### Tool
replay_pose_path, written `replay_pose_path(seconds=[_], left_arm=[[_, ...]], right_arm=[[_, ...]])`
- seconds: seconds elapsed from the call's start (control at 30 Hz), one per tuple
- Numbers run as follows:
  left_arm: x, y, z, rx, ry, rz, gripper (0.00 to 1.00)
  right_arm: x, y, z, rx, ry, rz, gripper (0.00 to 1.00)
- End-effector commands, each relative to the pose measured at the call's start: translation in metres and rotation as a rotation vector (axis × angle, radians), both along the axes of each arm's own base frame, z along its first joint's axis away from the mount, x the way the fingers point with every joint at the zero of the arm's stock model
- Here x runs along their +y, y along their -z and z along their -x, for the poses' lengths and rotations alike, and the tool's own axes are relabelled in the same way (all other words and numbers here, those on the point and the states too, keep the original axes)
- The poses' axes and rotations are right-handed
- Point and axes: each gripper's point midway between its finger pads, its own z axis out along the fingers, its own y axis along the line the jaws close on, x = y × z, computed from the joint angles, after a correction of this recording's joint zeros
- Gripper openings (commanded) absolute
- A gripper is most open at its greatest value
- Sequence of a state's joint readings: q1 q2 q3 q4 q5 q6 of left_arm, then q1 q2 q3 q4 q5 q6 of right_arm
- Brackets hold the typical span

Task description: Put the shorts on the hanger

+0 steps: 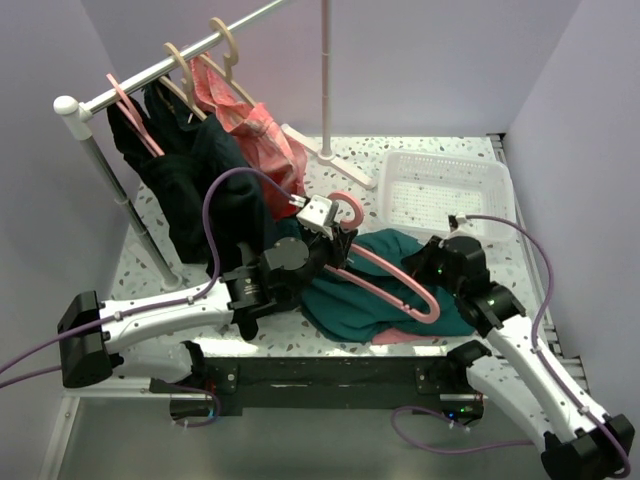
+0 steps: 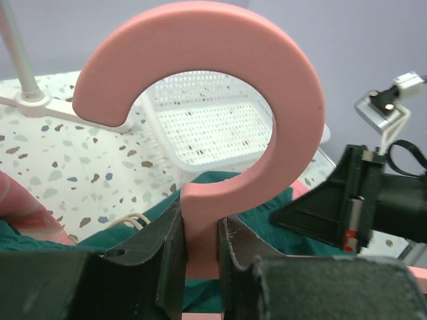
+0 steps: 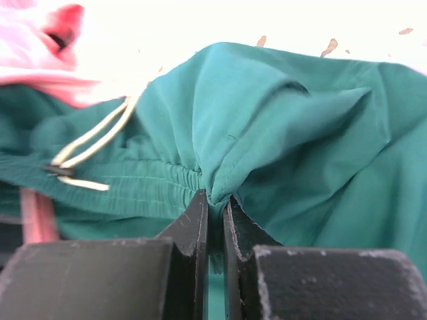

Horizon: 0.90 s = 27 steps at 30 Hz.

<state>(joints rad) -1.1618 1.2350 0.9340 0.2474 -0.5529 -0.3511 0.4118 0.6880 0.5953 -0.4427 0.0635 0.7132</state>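
Note:
The teal-green shorts (image 1: 380,290) lie bunched on the table, with the light drawstring (image 3: 90,150) showing at the waistband. The salmon-pink hanger (image 1: 385,275) lies across them, its hook (image 2: 220,87) raised. My left gripper (image 2: 201,230) is shut on the hanger's neck just below the hook. My right gripper (image 3: 215,203) is shut on a pinched fold of the shorts (image 3: 280,133) at the garment's right side; in the top view it (image 1: 432,262) sits against the fabric's right edge.
A white mesh basket (image 1: 445,190) stands at the back right. A rail (image 1: 170,65) at the left carries dark garments (image 1: 195,180), a red-pink garment (image 1: 250,125) and beige wooden hangers (image 1: 225,45). A pink cloth (image 1: 405,335) lies under the shorts.

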Motion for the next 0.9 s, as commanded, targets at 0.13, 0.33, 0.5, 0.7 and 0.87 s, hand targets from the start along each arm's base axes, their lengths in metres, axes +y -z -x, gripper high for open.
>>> replay_pose_path(seconds=[0.13,0.33,0.5,0.7,0.87], left_arm=[[0.037,-0.052,-0.017,-0.163,-0.24,0.18,0.0],[0.047,-0.058,-0.014,-0.228,-0.302,0.2,0.0],[0.055,-0.052,-0.011,-0.28,-0.347,0.163,0.0],[0.069,-0.045,-0.011,-0.292,-0.418,0.174,0.0],[0.081,-0.04,-0.012,-0.302,-0.503,0.165,0.0]], right_arm=[[-0.029,-0.029,0.06,0.272,0.224,-0.083,0.0],[-0.062,-0.071,0.093,0.262,0.42,-0.163,0.0],[-0.072,-0.098,0.111,0.256,0.468,-0.21,0.0],[-0.066,-0.116,0.121,0.309,0.449,-0.233,0.0],[-0.062,-0.117,0.131,0.361,0.431,-0.24,0.0]])
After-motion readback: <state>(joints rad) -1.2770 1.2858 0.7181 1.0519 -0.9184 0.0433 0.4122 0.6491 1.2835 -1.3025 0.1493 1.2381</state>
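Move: The left hand holds the pink hanger by its neck; the waistband corner of the green shorts, pinched in the right hand, lies about 13 cm to its right, 2 cm back and 12 cm lower. For the right hand, the hanger's free end is roughly 7 cm back, 4 cm to the right and 7 cm higher. From this same hand, the empty white basket stands about 20 cm ahead and 8 cm to the right, and the pink cloth lies some 5 cm back, 4 cm to the right and 8 cm down. Keeping its pinch on the waistband, the right hand lifts it some 14 cm while drawing back about 9 cm and a little to the right, up towards the hanger's free end, then eases off near the end of the rise as the wrist rolls its left side up and swings clockwise about 20 degrees. The left hand, still gripping the hanger's neck, shifts about 4 cm left and rises nearly as much, tipping its fingers up and turning counter-clockwise some 15 degrees. ##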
